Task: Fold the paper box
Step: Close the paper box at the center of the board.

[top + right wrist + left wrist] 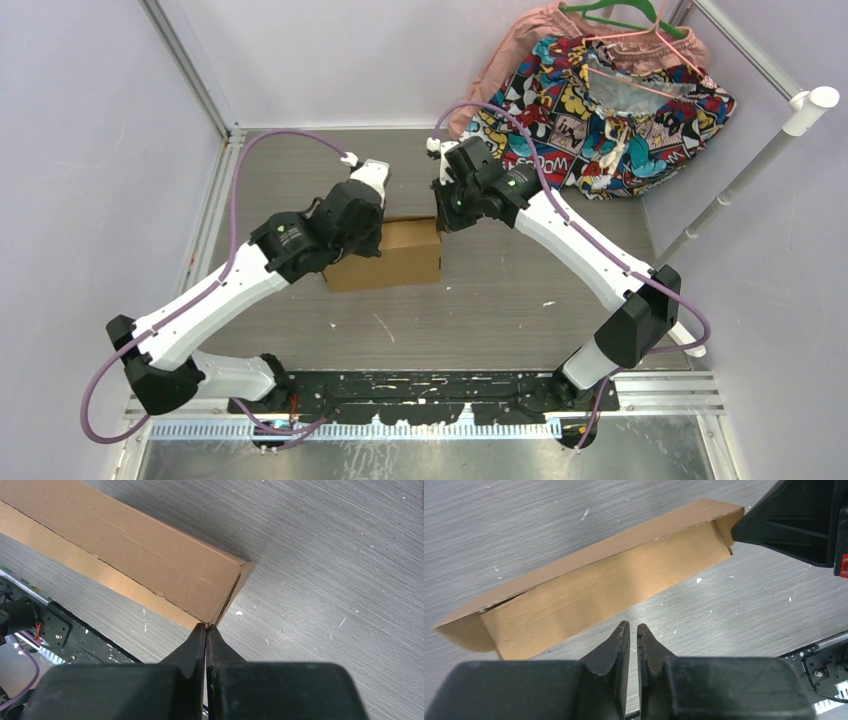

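Note:
The paper box [400,258] is a shallow brown cardboard box standing open in the middle of the table. My left gripper [362,240] hangs over its middle. In the left wrist view its tips [633,626] stand just off the box's long side [599,585], with only a thin slit between them and nothing in it. My right gripper [443,215] is at the box's right end. It is shut, and its tips [207,625] are right at the back corner of the box [140,555]. Its black body [794,525] shows against that same end in the left wrist view.
A comic-print cloth [600,110] with a pink garment and a green hanger [610,12] lies at the back right. A white pole [750,170] slants along the right side. The black base rail [430,385] runs along the table's near edge.

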Controlling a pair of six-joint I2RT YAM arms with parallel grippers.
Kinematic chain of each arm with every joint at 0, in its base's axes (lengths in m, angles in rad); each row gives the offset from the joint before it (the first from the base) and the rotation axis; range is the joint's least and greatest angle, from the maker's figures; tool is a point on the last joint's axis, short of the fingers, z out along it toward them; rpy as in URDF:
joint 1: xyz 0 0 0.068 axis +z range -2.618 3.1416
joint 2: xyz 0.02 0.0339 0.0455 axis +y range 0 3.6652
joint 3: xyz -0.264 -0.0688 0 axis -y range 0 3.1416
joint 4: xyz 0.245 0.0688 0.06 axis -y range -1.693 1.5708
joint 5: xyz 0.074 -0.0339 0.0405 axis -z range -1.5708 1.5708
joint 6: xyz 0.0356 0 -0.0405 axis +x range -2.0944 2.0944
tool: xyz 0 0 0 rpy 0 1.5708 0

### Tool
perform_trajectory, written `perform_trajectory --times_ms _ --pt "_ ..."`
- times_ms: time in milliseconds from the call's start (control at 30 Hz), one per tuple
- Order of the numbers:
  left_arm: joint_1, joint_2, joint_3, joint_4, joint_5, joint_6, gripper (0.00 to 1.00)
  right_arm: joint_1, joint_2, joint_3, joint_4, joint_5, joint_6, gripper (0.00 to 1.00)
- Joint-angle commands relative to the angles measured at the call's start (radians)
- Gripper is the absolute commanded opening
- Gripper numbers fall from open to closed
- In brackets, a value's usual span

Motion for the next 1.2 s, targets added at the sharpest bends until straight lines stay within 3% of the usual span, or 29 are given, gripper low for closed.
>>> perform_trajectory --times_ms 0,267,533,1133,1167 --pt "0.007 -0.043 0.065 -0.017 -0.119 0.009 0.13 0.012 -0.03 -0.022 0.003 -0.009 -0.003 0.01" --pt "0.138 -0.038 0.075 -0.02 -0.118 0.047 0.16 0.019 -0.042 -0.047 0.003 0.001 -0.003 0.01" --pt "0.271 -0.048 -0.039 0.008 -0.076 0.067 0.15 0.021 -0.046 -0.052 -0.005 0.012 -0.011 0.01" --pt "0.299 -0.08 -0.182 0.04 0.028 0.037 0.11 0.021 -0.048 -0.068 -0.003 0.027 0.008 0.01" --pt "0.298 -0.086 -0.193 0.042 0.031 0.034 0.1 0.021 -0.049 -0.072 0.001 0.03 0.016 0.06"
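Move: The left end of the paper box's lid lies about 10 cm to the left of the left hand, some 4 cm ahead and 6 cm below. The box's right end is about 11 cm to that hand's right, 4 cm ahead and 6 cm below. The right hand is already at the near corner of that right end, practically at its fingertips; from it, the lid's left end is some 22 cm to the left and 2 cm back. The lid's left end is what the left hand goes for: nearly shut, it lifts a little, arcs about 10 cm left and some 5 cm forward over the box, turning about 15 degrees counter-clockwise. It then sinks roughly 7 cm to the lid's far left corner, easing back slightly, its fingertips seeming to rest there. The right hand, fingers still shut, keeps to the right corner while drifting slightly down and back. ##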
